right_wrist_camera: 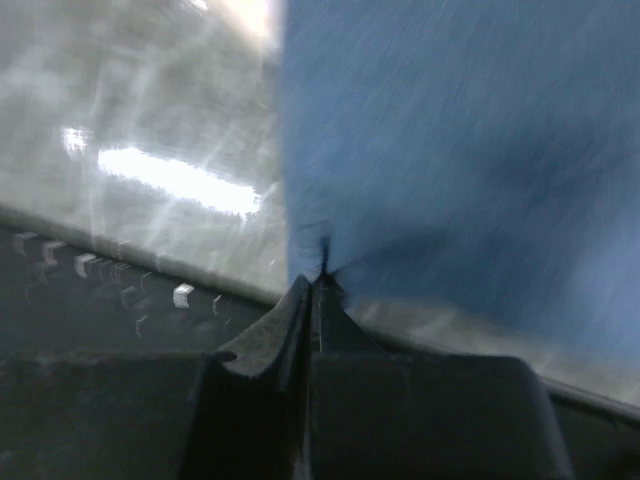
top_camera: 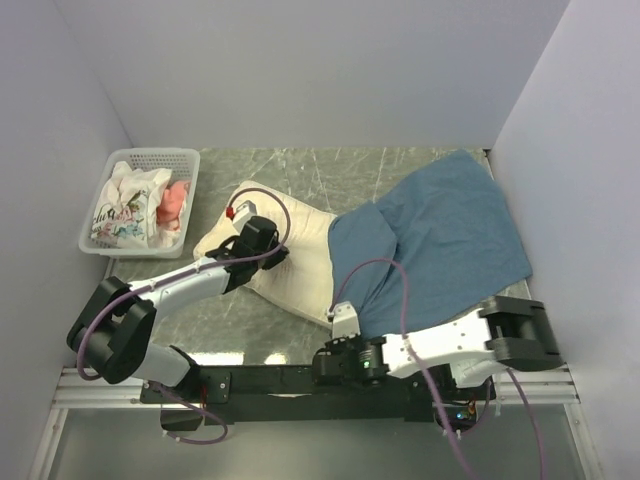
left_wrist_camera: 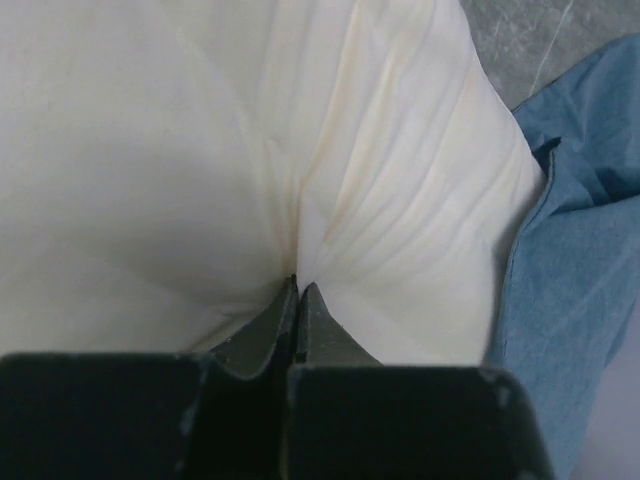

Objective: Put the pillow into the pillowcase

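Note:
The cream pillow lies slantwise on the table's middle. My left gripper is on its top face, shut on a pinched fold of the pillow, its tips buried in the crease. The blue pillowcase spreads out to the right, and its left edge lies against the pillow's right end. My right gripper sits low at the table's near edge, shut on the near left corner of the pillowcase. Whether the pillow's end is inside the case cannot be told.
A white plastic basket at the back left holds a printed white cloth and pink fabric. White walls close in the left, back and right. The black rail carrying the arm bases runs along the near edge.

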{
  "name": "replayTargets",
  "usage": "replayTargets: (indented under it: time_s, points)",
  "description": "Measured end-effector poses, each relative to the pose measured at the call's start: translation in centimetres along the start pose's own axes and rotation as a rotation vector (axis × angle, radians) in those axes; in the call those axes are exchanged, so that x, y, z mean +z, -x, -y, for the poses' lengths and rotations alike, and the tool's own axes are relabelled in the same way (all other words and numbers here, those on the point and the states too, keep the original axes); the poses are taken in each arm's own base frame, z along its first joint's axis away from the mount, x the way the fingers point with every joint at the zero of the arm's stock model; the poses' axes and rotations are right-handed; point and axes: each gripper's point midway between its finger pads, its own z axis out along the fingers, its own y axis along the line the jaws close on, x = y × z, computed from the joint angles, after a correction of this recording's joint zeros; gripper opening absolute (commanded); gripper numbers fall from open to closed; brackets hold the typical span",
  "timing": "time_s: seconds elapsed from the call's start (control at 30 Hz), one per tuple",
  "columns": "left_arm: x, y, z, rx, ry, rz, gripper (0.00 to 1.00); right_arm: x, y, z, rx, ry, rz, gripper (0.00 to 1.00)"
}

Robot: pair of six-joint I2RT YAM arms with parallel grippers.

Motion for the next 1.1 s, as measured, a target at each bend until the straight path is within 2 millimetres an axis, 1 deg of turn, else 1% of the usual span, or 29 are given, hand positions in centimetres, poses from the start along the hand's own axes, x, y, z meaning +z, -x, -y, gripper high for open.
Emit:
replayTargets:
  time_s: [0.03,0.07,0.1,0.17,0.2,0.27,0.33,0.43,0.47,0.5,0.53,0.6,0.63,0.67,0.7,0.77,0.83,0.87,0.9,0.93,1.0,1.07,1.1]
  points:
    - [0.0,0.0,0.1,-0.001,-0.005,-0.003,0.01,0.8,-0.8,0.0,-0.007,-0.009,-0.017,0.00]
    - [0.0,-0.1,0.2,-0.002,-0.010,-0.006,0.01,1.4,-0.7,-0.3,0.000,-0.011,-0.006,0.00]
    - [-0.1,-0.1,0.3,-0.002,-0.020,-0.008,0.01,1.7,-0.3,-1.0,0.024,0.013,-0.002,0.02]
    - [-0.3,-0.2,0.4,0.006,-0.036,-0.013,0.04,2.3,0.7,-1.5,0.073,0.035,-0.007,0.12]
    - [-0.6,-0.2,0.3,0.014,-0.044,-0.011,0.06,2.4,1.1,-1.6,0.087,0.041,-0.008,0.14]
    - [-1.2,-0.4,0.1,0.035,-0.054,-0.010,0.06,2.6,2.0,-1.2,0.097,0.038,-0.005,0.15]
    - [-2.2,-0.8,-0.1,0.060,-0.071,-0.007,0.04,2.2,3.2,-0.7,0.115,0.048,0.002,0.13]
    - [-4.1,-2.0,-0.1,0.092,-0.109,-0.004,0.04,1.3,6.3,0.3,0.179,0.080,0.032,0.09]
    - [-4.6,-2.5,0.0,0.103,-0.119,-0.001,0.04,1.0,7.4,0.8,0.203,0.095,0.039,0.08]
    - [-4.9,-3.1,0.1,0.117,-0.127,-0.002,0.05,0.6,8.5,1.4,0.226,0.107,0.053,0.10]
    - [-5.2,-3.8,0.2,0.128,-0.131,-0.007,0.14,0.3,9.2,2.0,0.237,0.110,0.065,0.13]
    - [-5.4,-4.9,0.3,0.147,-0.136,-0.025,0.28,-0.2,10.1,2.9,0.234,0.109,0.081,0.24]
    - [-5.6,-5.5,0.4,0.159,-0.138,-0.038,0.45,-0.3,10.2,3.0,0.231,0.112,0.084,0.31]
    - [-5.8,-6.1,0.4,0.171,-0.141,-0.052,0.55,-0.5,10.3,2.9,0.221,0.120,0.085,0.43]
    - [-6.1,-6.4,0.4,0.182,-0.146,-0.061,0.69,-0.6,10.3,2.7,0.211,0.132,0.084,0.47]
    - [-6.8,-6.5,0.3,0.187,-0.143,-0.068,0.78,-1.1,9.9,2.0,0.184,0.162,0.077,0.56]
    - [-7.9,-5.4,0.2,0.187,-0.136,-0.039,0.87,-1.8,9.8,1.6,0.172,0.191,0.081,0.61]
    - [-8.7,-4.6,0.1,0.181,-0.131,-0.018,0.88,-2.4,9.9,1.4,0.171,0.210,0.088,0.64]
    - [-9.5,-3.6,0.1,0.172,-0.124,0.009,0.90,-2.9,10.0,1.4,0.173,0.224,0.095,0.64]
    - [-10.5,-2.4,0.1,0.149,-0.116,0.045,0.93,-3.5,10.3,1.5,0.181,0.238,0.108,0.65]
    - [-12.3,-0.1,-0.1,0.107,-0.097,0.115,0.95,-5.0,11.2,2.0,0.198,0.265,0.140,0.66]
    - [-13.2,1.5,-1.2,0.074,-0.056,0.174,0.99,-6.7,12.4,2.4,0.205,0.280,0.172,0.68]
    - [-13.5,2.0,-2.2,0.063,-0.017,0.198,0.99,-7.5,13.3,2.5,0.208,0.280,0.193,0.68]
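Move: The left fingers are shut on the top of the pillow, whose middle lies roughly beneath them, some 5 cm down; the pillowcase's mouth edge is about 11 cm to the right and level, the basket 31 cm left and 12 cm ahead. The right hand pinches the mouth's near corner low at the table's near edge: the pillow's near right corner is about 6 cm ahead and 1 cm left, the pillow's middle 21 cm ahead and 11 cm left. The left hand, still pinching the pillow's cover, draws back towards the robot about 9 cm with a slight drift right, then opens wide, lets go and swings up and left over the pillow, its fingers tipping up a little. The right hand dips briefly, then carries forward about 8 cm and up towards the pillow's near right corner, opens to let go of the pillowcase, and climbs on, ending some 14 cm higher than it began with the wrist rolled about 20 degrees. ##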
